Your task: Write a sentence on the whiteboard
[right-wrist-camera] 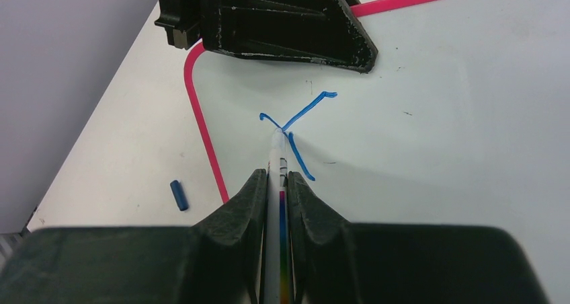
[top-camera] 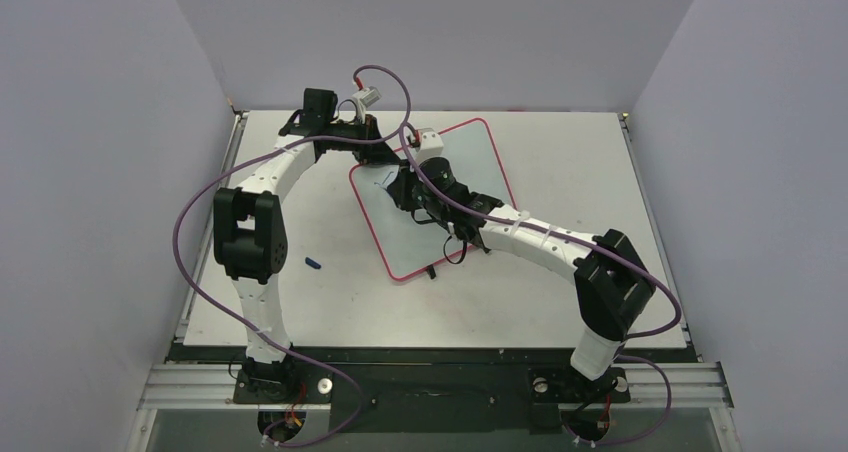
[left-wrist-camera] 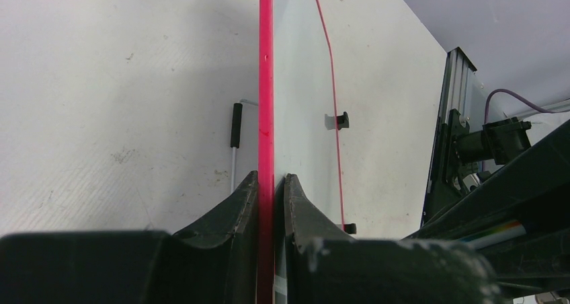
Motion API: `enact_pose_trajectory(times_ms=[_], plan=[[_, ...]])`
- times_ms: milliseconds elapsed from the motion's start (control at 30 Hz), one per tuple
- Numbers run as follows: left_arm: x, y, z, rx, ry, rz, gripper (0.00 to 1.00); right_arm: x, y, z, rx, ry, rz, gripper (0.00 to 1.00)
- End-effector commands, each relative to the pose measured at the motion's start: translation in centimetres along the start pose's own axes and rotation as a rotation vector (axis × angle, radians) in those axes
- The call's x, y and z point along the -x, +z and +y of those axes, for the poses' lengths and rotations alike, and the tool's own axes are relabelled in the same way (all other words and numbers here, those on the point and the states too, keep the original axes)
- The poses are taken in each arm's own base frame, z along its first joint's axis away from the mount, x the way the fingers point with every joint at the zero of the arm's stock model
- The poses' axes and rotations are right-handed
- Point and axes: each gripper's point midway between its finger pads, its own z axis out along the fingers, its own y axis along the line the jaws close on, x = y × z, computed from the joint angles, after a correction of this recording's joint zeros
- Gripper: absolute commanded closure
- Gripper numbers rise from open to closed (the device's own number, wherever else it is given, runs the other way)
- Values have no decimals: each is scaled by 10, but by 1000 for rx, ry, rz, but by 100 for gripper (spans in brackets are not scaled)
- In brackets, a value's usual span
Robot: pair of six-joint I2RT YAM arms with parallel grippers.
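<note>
The whiteboard point(top-camera: 418, 248) lies tilted on the table, white with a thin red rim point(left-wrist-camera: 266, 82). My left gripper point(left-wrist-camera: 271, 179) is shut on that rim at the board's far corner point(top-camera: 388, 150), one finger on each side. Its black fingers point(right-wrist-camera: 289, 28) show at the top of the right wrist view. My right gripper point(right-wrist-camera: 277, 176) is shut on a white marker point(right-wrist-camera: 276, 157) with a rainbow stripe. The marker tip touches the board point(right-wrist-camera: 437, 116). Of the sentence only a few blue strokes point(right-wrist-camera: 306, 109) show, crossing like a letter K beside the tip. From above, they show just left of the right gripper point(top-camera: 397, 187).
A blue marker cap point(top-camera: 314, 264) lies on the table left of the board, also seen from the right wrist point(right-wrist-camera: 178, 195). Two small black clips point(left-wrist-camera: 343, 120) sit on the board's near edge. A thin rod with a black end point(left-wrist-camera: 236, 126) lies beside the rim.
</note>
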Motion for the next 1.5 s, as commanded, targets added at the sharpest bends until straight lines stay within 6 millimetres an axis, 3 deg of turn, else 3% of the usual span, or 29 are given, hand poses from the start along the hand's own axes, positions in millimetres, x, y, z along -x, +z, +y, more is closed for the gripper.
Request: enact_pose_trajectory(times_ms=[0,400,600,967,1267,1467], plan=[[13,3,-21,-39,161,-17,100,-1,-8,-9,-40,-7,0,100],[15,2,-22,-50,153,-30,100,-4,-20,-45,-128,12,-2,100],[15,2,-23,-48,153,-31,100,3,-24,-39,-99,6,-10,100],[16,-1,-23,-43,159,-33,100,26,-50,-10,6,-19,-62,100],[13,-2,-28,-79,179,-28,100,33,-50,-29,-49,-54,-76,100],[12,-2,-31,-95,196,-27,100,36,-47,-28,-39,-75,-78,100]])
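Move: The marker in the right fingers already has its tip on the board at the meeting point of the blue strokes, about 3 cm ahead, 3 cm left and 2 cm below the right hand. The left fingers on the board's far edge are some 8 cm ahead and 1 cm left of the right hand; the whiteboard's middle is about 9 cm right, 1 cm back and 6 cm lower. From the left hand, the meeting point lies roughly 5 cm back, 2 cm left and 1 cm below. The right hand, keeping its grip on the marker, draws the tip from the meeting point of the strokes about 3 cm to the right across the whiteboard, sinking about 1 cm along the way with barely any wrist turn, and pauses there briefly. It then lifts the marker off the board by some 3 cm, edging back a little and drifting another 2 cm right over blank surface, while the left fingers stay shut on the board's far edge and hold it nearly still. ##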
